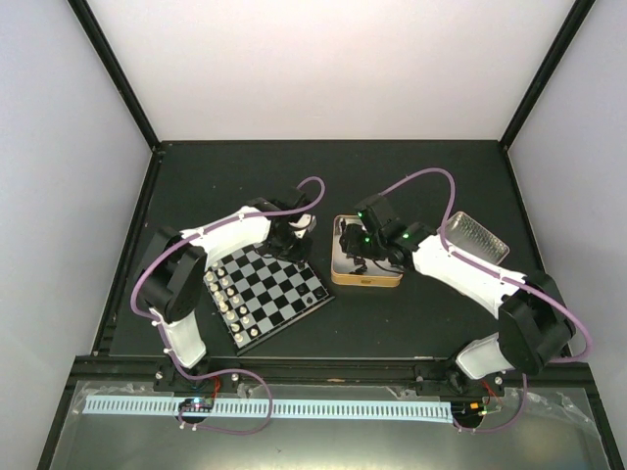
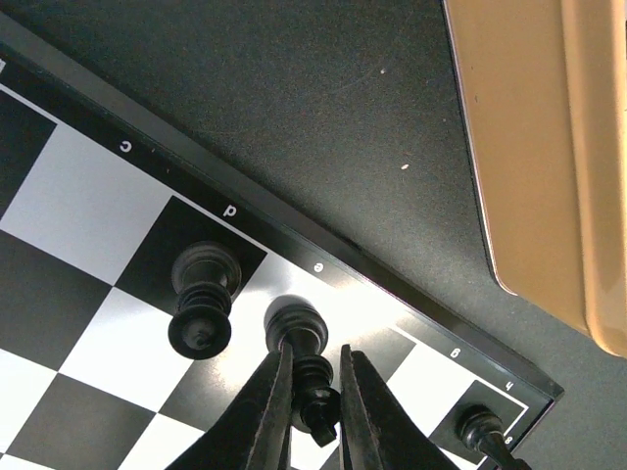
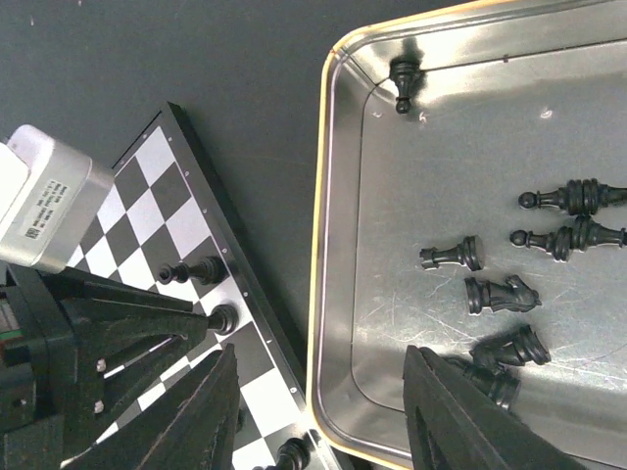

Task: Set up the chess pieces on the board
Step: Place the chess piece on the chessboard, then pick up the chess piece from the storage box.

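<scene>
The board [image 1: 266, 289] lies in front of the left arm, with cream-white pieces along its near-left edge. My left gripper [image 2: 313, 392] is at the board's far edge, shut on a black chess piece [image 2: 299, 333] whose base stands on the pale "e" square. Another black piece [image 2: 203, 294] stands on the "d" square beside it, and a third [image 2: 480, 428] stands near the corner. My right gripper [image 3: 318, 411] is wide open and empty over the near-left rim of the gold-rimmed tin [image 3: 328, 225]. Several black pieces [image 3: 500, 294] lie loose in the tin.
The tin [image 1: 384, 278] sits right of the board, a narrow strip of dark table between them. A shiny lid [image 1: 477, 238] lies farther right. The left arm's gripper body [image 3: 59, 206] shows close to my right gripper's left finger.
</scene>
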{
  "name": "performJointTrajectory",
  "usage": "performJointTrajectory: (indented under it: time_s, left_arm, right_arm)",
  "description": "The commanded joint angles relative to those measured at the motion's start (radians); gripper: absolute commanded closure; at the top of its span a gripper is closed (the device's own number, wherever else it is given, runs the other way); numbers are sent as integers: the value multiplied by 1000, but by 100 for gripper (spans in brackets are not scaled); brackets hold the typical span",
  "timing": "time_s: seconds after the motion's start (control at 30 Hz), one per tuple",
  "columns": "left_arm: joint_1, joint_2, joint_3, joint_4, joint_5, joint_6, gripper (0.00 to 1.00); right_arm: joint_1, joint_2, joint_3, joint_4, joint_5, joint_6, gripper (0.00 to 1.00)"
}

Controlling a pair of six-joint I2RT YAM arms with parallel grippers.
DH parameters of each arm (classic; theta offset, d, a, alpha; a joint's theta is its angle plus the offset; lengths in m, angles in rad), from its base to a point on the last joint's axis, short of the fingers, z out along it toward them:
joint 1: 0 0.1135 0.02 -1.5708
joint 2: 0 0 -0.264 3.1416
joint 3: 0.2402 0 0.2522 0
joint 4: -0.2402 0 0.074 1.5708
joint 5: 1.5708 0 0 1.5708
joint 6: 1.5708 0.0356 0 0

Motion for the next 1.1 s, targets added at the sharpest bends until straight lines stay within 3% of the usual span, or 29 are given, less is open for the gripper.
performJointTrajectory:
  time_s: [0.0,0.13,0.27,0.5,0.73,0.93,1.07]
  left_arm:
    - [-3,-15,-1,11,-47,-10,88]
    - [-3,-11,-1,13,-38,-10,87]
    - [-3,-25,-12,16,-10,-9,72]
    - [-2,-129,-19,4,18,-13,58]
    - [57,-352,-114,41,-5,-40,46]
    - [193,-592,-231,120,-20,-54,40]
    - [243,-744,-288,175,-101,-45,36]
  right_arm:
    - [-4,-28,-14,-1,27,9,53]
    - [-4,-29,-16,-2,25,12,53]
    - [-4,-32,-16,-7,20,14,53]
    - [-6,-69,-19,-40,42,1,53]
    - [-38,-78,-16,-101,48,-91,52]
    - [-89,-11,9,-168,32,-217,52]
    - [-108,71,48,-208,30,-294,52]
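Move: My left fingers are still shut round the head of the black chess piece standing on the e square, its middle about 2 cm below. The d-square piece stands 2 cm ahead of it and 1 cm left; the corner piece is roughly 5 cm back and 4 cm right. For my right hand, the heap of black pieces in the tray lies some 4 cm right and 12 cm below, the pair of long pieces 5 cm ahead and 6 cm right, the lone piece 10 cm straight ahead. I open my left fingers and let go of the piece, then lift clear by some 13 cm, swinging about 9 cm left over the board while the fingers tip forward and turn counter-clockwise. Meanwhile, with its fingers held half open, my right hand rises slightly, then goes about 5 cm right over the tray and sinks towards the heap, its fingers swinging nearer to straight down. ##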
